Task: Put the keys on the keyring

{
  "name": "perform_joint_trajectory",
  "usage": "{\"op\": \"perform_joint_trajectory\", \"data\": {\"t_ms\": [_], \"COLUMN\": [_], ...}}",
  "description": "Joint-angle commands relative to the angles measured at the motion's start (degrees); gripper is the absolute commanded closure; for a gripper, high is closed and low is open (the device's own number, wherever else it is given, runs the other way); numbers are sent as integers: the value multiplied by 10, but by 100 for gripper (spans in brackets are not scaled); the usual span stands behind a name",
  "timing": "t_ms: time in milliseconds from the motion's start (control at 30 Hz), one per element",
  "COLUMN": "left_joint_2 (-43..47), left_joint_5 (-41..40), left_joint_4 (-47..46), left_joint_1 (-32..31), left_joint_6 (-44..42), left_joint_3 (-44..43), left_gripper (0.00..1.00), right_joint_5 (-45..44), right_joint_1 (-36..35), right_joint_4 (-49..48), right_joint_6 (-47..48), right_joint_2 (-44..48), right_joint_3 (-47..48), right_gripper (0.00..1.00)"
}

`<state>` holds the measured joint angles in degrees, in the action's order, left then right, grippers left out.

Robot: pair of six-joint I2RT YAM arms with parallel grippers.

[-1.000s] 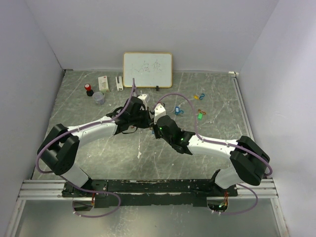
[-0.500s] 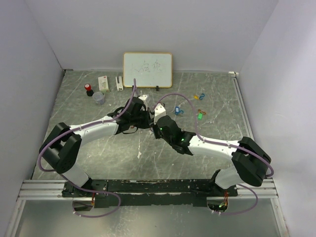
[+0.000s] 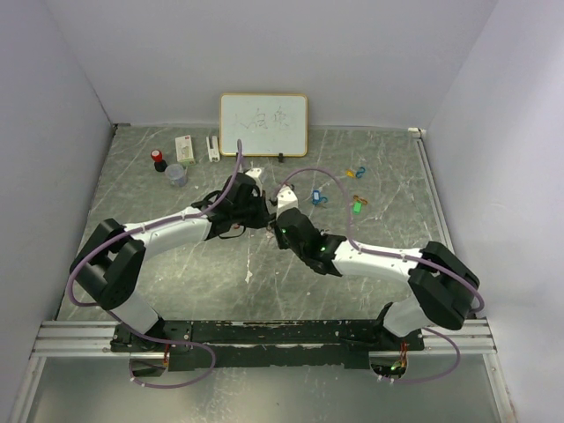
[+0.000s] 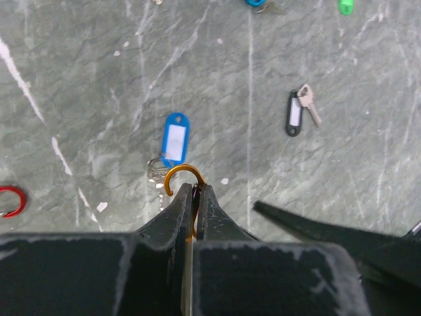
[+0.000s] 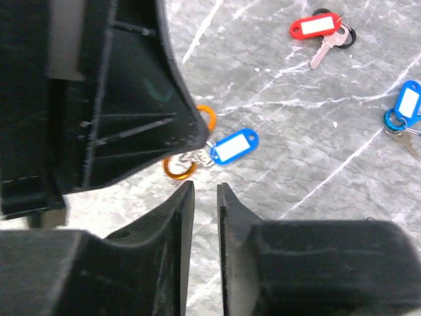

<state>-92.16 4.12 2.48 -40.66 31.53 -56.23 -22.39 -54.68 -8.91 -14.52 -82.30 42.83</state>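
Observation:
My left gripper [image 4: 191, 187] is shut on an orange keyring [image 4: 182, 175], whose curved hook sticks out past the fingertips. Just beyond it a blue key tag [image 4: 174, 138] with its metal key hangs at the keyring. In the right wrist view the same blue tag [image 5: 233, 146] has its metal loop against the orange keyring [image 5: 179, 168]; I cannot tell if it is threaded on. My right gripper [image 5: 205, 191] hovers just short of them, jaws a little apart with nothing between. A red-tagged key [image 5: 316, 27] and another blue-tagged key [image 5: 408, 102] lie farther off.
A black-tagged key [image 4: 293, 113] lies right of the left gripper, a red ring [image 4: 10, 201] to its left. Blue [image 3: 319, 197], green [image 3: 358, 207] and yellow [image 3: 351, 173] keys lie right of both grippers. A whiteboard [image 3: 263, 123], cup [image 3: 176, 174] and small boxes [image 3: 185, 147] stand behind.
The right gripper's jaws have parted slightly and its arm has shifted a little to the left. The left arm holds still with the keyring.

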Motion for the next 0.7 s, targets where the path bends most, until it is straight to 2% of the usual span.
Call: {"op": "perform_joint_trajectory", "data": {"t_ms": [0, 67, 333, 667], "left_joint_2": [15, 24, 49, 65], "left_joint_5": [-13, -6, 0, 10], "left_joint_4": [-22, -32, -25, -24], "left_joint_1": [28, 45, 67, 75], "left_joint_6": [10, 11, 4, -1], "left_joint_3": [39, 54, 69, 77], "left_gripper": [93, 93, 93, 93], "right_joint_5": [-19, -11, -16, -8], "right_joint_1": [9, 13, 22, 46], "right_joint_4": [39, 45, 62, 74], "right_joint_6": [-34, -38, -51, -55], "right_joint_2": [-39, -67, -171, -218], "right_joint_3": [24, 36, 110, 157], "right_gripper": [71, 67, 65, 66]}}
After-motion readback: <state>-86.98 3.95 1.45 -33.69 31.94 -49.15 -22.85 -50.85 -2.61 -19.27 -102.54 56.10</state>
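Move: The dropped key with the blue tag lies on the table roughly 6 cm ahead of the right hand, 2 cm to its left and 9 cm below; from the left hand it is about 4 cm ahead, neither left nor right, and 9 cm down. From the right hand, the orange carabiner in the left fingers is 2 cm ahead and 3 cm left at its own height, the red carabiner 7 cm ahead and 12 cm left, and the black-tagged key 4 cm ahead and 11 cm right, both on the table. The blue-tagged key is what the right hand dives for: down about 7 cm, then levelling out and running forward some 4 cm over the table towards it, fingers opening to about a third and tilting roughly 10 degrees steeper, without gripping yet. The left hand, still pinching the orange carabiner, clears off some 5 cm to its left, dipping and partly rising again. ##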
